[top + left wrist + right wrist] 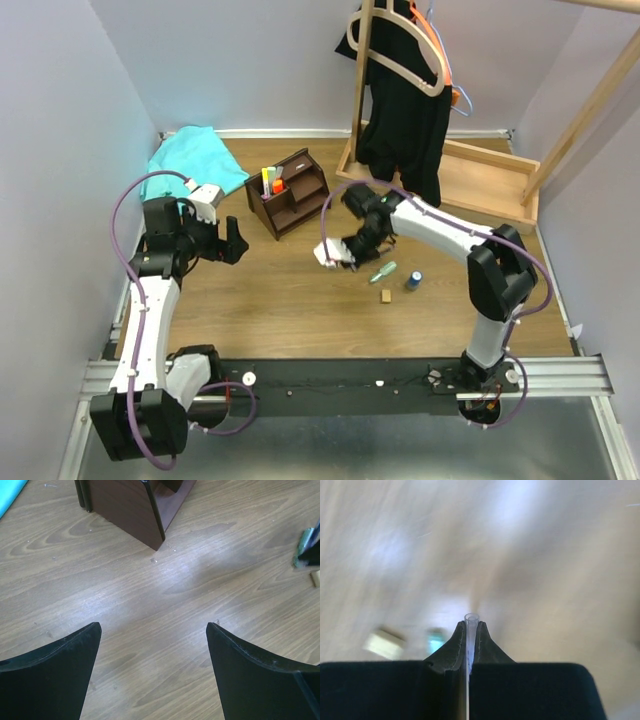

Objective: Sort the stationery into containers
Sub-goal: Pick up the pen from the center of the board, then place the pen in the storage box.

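Note:
The dark brown organizer [292, 195] stands at the back of the table, with yellow and orange markers [270, 182] upright in a rear slot. Its corner shows in the left wrist view [130, 505]. My right gripper [340, 258] hangs over the table right of the organizer. In the blurred right wrist view it [471, 626] is shut on a thin clear-ended pen [471, 617]. A pale green marker [383, 271], a tan block [386, 296] and a small blue cylinder [413, 280] lie on the table by it. My left gripper [235, 243] is open and empty [153, 630].
A teal cloth [190, 158] lies at the back left. A light wooden stand base [480, 180] with a coat rack and a dark garment [405, 110] stands at the back right. The walls close in on both sides.

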Robot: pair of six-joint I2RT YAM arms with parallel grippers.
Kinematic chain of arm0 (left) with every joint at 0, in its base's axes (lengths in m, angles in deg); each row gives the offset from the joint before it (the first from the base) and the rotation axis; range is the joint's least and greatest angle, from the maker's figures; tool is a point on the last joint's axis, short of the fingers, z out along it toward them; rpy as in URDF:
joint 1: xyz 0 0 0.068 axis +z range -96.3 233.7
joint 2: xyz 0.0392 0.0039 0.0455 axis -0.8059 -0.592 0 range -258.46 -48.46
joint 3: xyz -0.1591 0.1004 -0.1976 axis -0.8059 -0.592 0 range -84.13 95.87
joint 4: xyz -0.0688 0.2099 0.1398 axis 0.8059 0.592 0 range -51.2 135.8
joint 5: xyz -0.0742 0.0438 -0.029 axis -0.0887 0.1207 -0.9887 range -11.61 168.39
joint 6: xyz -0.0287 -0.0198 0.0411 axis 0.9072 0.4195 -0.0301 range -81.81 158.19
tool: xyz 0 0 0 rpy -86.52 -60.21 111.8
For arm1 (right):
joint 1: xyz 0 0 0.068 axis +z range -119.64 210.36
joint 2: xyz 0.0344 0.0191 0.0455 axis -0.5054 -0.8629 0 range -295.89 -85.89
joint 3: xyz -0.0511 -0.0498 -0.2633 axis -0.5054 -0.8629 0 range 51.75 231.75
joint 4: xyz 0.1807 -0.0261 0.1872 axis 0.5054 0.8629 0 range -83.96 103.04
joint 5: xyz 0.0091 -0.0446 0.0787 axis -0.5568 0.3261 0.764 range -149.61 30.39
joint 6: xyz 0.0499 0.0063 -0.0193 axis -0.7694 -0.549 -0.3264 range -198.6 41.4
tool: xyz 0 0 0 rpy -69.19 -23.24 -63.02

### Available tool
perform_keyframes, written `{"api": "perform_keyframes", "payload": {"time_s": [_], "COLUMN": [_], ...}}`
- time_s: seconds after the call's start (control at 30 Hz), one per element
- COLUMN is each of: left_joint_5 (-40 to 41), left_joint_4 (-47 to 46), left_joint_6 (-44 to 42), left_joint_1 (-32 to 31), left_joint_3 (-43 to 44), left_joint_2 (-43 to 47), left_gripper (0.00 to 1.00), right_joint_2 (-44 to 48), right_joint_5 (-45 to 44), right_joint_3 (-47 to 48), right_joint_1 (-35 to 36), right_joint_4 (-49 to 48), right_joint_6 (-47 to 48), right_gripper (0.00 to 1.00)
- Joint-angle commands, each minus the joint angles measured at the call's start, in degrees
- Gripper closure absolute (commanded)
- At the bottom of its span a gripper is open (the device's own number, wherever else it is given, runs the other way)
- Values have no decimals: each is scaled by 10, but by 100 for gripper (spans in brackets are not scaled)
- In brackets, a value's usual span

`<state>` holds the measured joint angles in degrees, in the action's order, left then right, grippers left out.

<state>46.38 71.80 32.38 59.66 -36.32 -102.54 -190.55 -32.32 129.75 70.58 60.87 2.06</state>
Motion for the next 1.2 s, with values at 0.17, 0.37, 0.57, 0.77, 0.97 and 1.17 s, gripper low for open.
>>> {"api": "perform_keyframes", "payload": {"time_s": [0.17,0.37,0.57,0.77,0.97,1.17], "left_joint_5": [-1,5,8,12,17,19], "left_joint_4": [-24,-22,-18,-3,5,3], "left_joint_6": [18,17,13,7,3,3], "left_joint_1": [4,5,7,9,14,20], "left_joint_3": [22,19,10,0,-11,-13], "left_joint_2": [-15,-14,-7,5,14,11], "left_gripper": [5,5,5,5,5,5], "right_joint_2": [-66,-14,-19,-86,-161,-215], "right_joint_5": [136,211,155,88,59,56], "right_joint_3": [335,215,124,167,238,298], "right_joint_1": [6,4,4,5,5,7], "right_joint_4": [25,-379,-849,-1001,-1036,-1039], "right_joint_6": [-180,-469,-765,-843,-890,-909], "right_gripper": [99,99,99,99,99,99]}}
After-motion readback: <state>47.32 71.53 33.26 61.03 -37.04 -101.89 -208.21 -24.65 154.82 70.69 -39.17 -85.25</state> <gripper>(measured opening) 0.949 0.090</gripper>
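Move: The right gripper already holds the pen about 6 cm over the table. The pen slot of the brown organizer, with markers standing in it, is roughly 16 cm ahead and 22 cm left, its middle level with the hand. About 6 cm below the hand lie the green marker, 1 cm back and 4 cm right, and the small tan block, 7 cm back and 5 cm right. From the left hand that slot is some 10 cm ahead, 7 cm right and 12 cm down. Keep the right fingers shut on the pen and sweep it swiftly up some 30 cm, over to the left and somewhat forward, away from the green marker and towards the organizer's pen slot. On the way, roll the wrist by about 80 degrees so the fingers swing from pointing down to pointing left and the pen hangs upright; ease off high above the slot. ##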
